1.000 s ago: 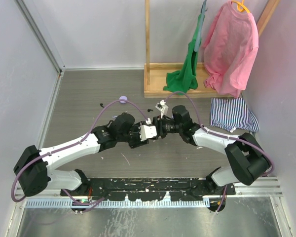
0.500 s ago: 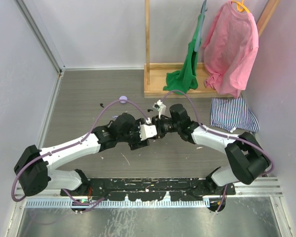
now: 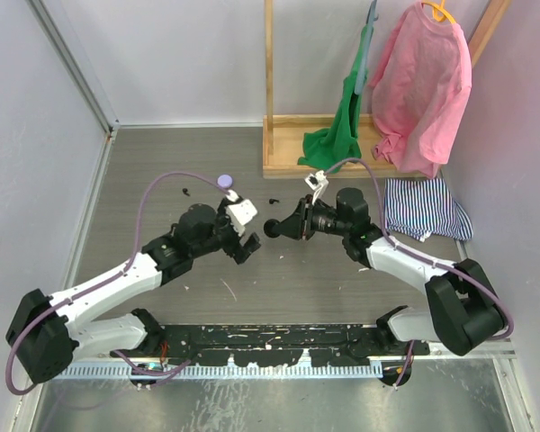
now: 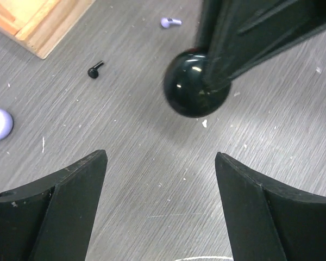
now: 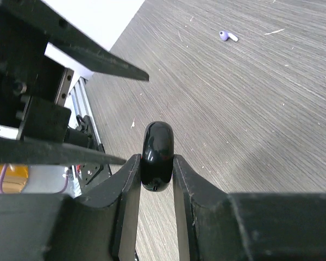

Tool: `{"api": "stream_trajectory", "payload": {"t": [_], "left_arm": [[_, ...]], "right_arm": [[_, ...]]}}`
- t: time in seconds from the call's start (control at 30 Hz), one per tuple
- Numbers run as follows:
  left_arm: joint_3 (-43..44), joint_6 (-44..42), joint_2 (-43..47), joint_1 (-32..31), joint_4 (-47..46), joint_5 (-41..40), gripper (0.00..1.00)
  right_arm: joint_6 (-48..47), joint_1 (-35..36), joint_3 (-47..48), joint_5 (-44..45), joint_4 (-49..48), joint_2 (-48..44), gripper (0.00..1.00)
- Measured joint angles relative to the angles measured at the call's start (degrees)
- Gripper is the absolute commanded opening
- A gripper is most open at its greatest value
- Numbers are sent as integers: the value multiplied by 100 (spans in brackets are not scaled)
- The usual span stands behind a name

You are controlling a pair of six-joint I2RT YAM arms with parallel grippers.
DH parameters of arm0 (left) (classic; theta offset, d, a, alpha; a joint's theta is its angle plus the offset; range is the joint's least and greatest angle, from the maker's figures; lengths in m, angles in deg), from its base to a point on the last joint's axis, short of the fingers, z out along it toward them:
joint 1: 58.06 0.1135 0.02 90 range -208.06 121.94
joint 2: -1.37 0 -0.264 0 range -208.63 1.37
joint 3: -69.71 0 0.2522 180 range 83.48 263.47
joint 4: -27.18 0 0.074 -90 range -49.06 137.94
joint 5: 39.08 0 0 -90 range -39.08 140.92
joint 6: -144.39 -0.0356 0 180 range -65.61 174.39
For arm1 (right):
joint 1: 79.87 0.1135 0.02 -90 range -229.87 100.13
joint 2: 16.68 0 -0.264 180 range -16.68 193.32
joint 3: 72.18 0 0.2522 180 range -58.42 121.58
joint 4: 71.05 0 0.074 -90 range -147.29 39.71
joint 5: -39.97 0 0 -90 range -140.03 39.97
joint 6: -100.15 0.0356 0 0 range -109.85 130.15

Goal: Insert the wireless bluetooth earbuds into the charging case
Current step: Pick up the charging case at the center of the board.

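Note:
A glossy black round charging case point(image 5: 157, 155) is pinched on edge between the fingers of my right gripper point(image 5: 156, 159), which is shut on it above the table. From above, the case point(image 3: 274, 228) shows at the tip of the right gripper point(image 3: 284, 228). My left gripper point(image 4: 160, 157) stands open and empty, facing the case point(image 4: 195, 84) from a short way left; in the top view it point(image 3: 247, 238) sits apart from it. A black earbud point(image 4: 95, 69) and a lilac earbud point(image 4: 170, 22) lie loose on the table. The lilac earbud point(image 5: 226, 36) also shows beyond the case.
A lilac round case point(image 3: 223, 181) lies on the table behind the left arm. A wooden clothes rack base point(image 3: 315, 166) stands at the back with a green cloth point(image 3: 335, 142) and a pink shirt point(image 3: 423, 90). A striped cloth point(image 3: 425, 209) lies at the right.
The two grippers had been together at the middle over the black case. The left one has opened and drawn back left; the right one has shut on the case and pulled right.

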Motion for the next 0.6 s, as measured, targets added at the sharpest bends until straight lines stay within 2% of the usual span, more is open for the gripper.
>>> {"api": "stream_trajectory", "payload": {"t": [0.17,0.6], "left_arm": [[-474,1182,356,531,-876,564,84],[-1290,4019,343,1038,-3482,1574,82]], "right_arm": [[345,-122,-382,-26,-859,-59,10],[1394,-153,-1139,-168,-3563,-59,13]]}}
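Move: The charging case, already held in the right fingertips, lies about 7 cm to the left hand's right, 3 cm ahead and 1 cm above it. The black earbud is on the board some 16 cm ahead of the left hand, 6 cm to its right and 15 cm below, with the purple earbud 12 cm farther right and 4 cm nearer. From the right hand point, the case's middle is 2 cm to the left and 1 cm ahead, about level. The charging case stays pinched in the right hand's closed fingertips and is carried up about 5 cm, drifting slightly back as those fingers tilt up. Alongside, the empty left gripper, kept wide open, climbs some 6 cm, rolling and swinging its fingers up through roughly 40 degrees from slanting down to level, so that they come to face the case from the left, without touching it. ##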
